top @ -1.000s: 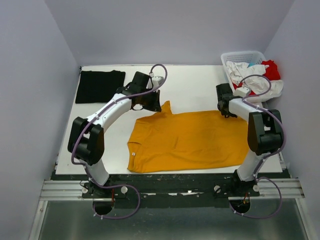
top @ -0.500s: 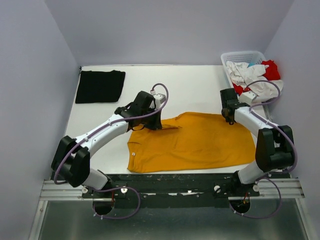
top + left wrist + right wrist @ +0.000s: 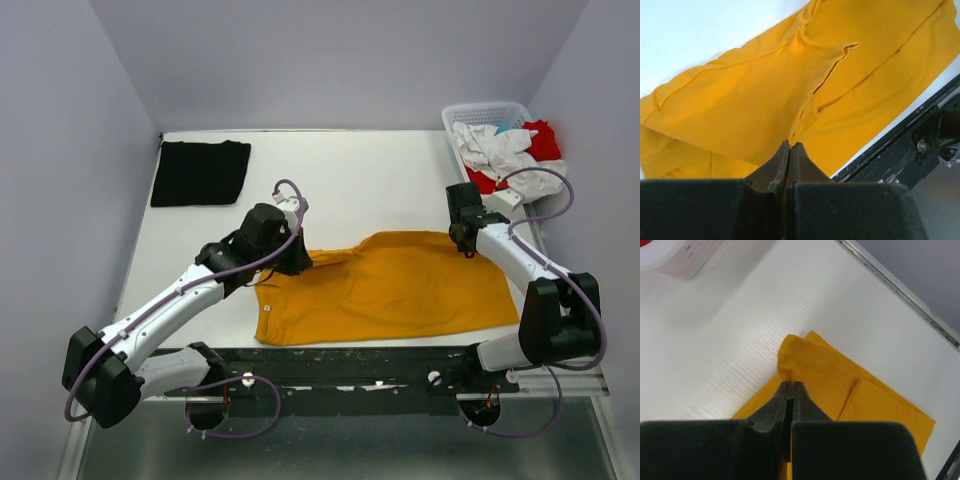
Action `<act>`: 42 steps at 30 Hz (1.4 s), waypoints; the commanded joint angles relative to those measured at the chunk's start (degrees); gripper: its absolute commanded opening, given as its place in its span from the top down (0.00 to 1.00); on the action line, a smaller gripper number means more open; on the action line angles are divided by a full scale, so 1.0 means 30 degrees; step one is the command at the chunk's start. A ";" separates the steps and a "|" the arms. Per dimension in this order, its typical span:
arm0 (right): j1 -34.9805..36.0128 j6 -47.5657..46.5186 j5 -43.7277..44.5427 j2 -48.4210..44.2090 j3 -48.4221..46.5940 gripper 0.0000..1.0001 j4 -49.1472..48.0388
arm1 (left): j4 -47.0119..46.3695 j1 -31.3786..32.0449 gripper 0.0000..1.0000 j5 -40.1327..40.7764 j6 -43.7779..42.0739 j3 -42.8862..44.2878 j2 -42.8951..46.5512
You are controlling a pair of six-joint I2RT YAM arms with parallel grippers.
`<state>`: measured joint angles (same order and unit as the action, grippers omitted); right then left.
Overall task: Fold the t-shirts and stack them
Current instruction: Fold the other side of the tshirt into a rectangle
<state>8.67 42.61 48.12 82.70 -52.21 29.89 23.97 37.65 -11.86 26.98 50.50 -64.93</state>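
Note:
A mustard orange-yellow t-shirt (image 3: 400, 285) lies spread across the near half of the table, its far edge lifted and folding toward the front. My left gripper (image 3: 296, 262) is shut on the shirt's far left edge; in the left wrist view the cloth (image 3: 805, 85) hangs from the pinched fingertips (image 3: 790, 145). My right gripper (image 3: 466, 243) is shut on the far right corner, and the right wrist view shows that corner (image 3: 805, 357) bunched at the tips (image 3: 791, 385). A folded black t-shirt (image 3: 201, 172) lies at the far left. White (image 3: 495, 145) and red (image 3: 541, 139) shirts fill the basket.
A white plastic lattice basket (image 3: 483, 112) stands at the table's far right corner. The table's front edge and the black rail (image 3: 380, 365) run just below the yellow shirt. Grey walls close in the left, back and right sides.
Both grippers have pulled the yellow shirt's far edge toward the front, the left arm swinging down and left. The shirt's upper part now folds over its lower part.

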 commanded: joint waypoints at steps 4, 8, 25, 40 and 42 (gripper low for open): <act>0.0054 0.1259 0.0891 -0.1284 0.0806 0.99 0.1589 | 0.1338 0.1423 1.00 0.2198 0.1112 -0.1618 0.2540; 0.0056 0.1565 0.1247 -0.1938 0.1171 0.99 0.2027 | 0.1709 0.1860 1.00 0.3075 0.1492 -0.2475 0.3311; 0.0071 0.7881 0.2744 -0.1093 0.1991 0.59 0.6904 | 0.2941 0.2229 0.56 0.2630 0.4929 -0.6113 0.5247; 0.0084 -0.3752 -1.6884 -0.7590 0.5770 0.00 -0.6522 | -0.3979 0.2304 0.02 -0.0940 0.6643 -0.4522 0.1167; 0.0073 -0.3709 -2.0195 -0.7699 0.6370 0.00 -0.7713 | -0.5181 0.2289 0.01 -0.0931 0.7323 -0.4617 -0.0937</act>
<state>8.67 39.70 18.31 60.80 -37.01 23.90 20.75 44.29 -9.47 44.16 36.40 -56.88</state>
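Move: Both hands already hold the lifted far edge of the t-shirt. The left's laying spot on the lying cloth is about 8 cm back, 5 cm left and 9 cm below; the right's is roughly 9 cm back, 2 cm right and 2 cm below. The shirt's near edge is some 20 cm straight back of each hand. The black cloth lies about 30 cm ahead and 30 cm left of the left hand; the basket some 28 cm ahead and 12 cm right of the right hand. Back towards the base both hands carry the pinched edge about 9 cm over the lying half of the t-shirt, the left also sinking some 8 cm and easing left, the right only a little down. They open wide and let go there, then clear it: the left rises, edging forward and right, while the right swings forward and about 10 cm left, rolling some 30 degrees. ##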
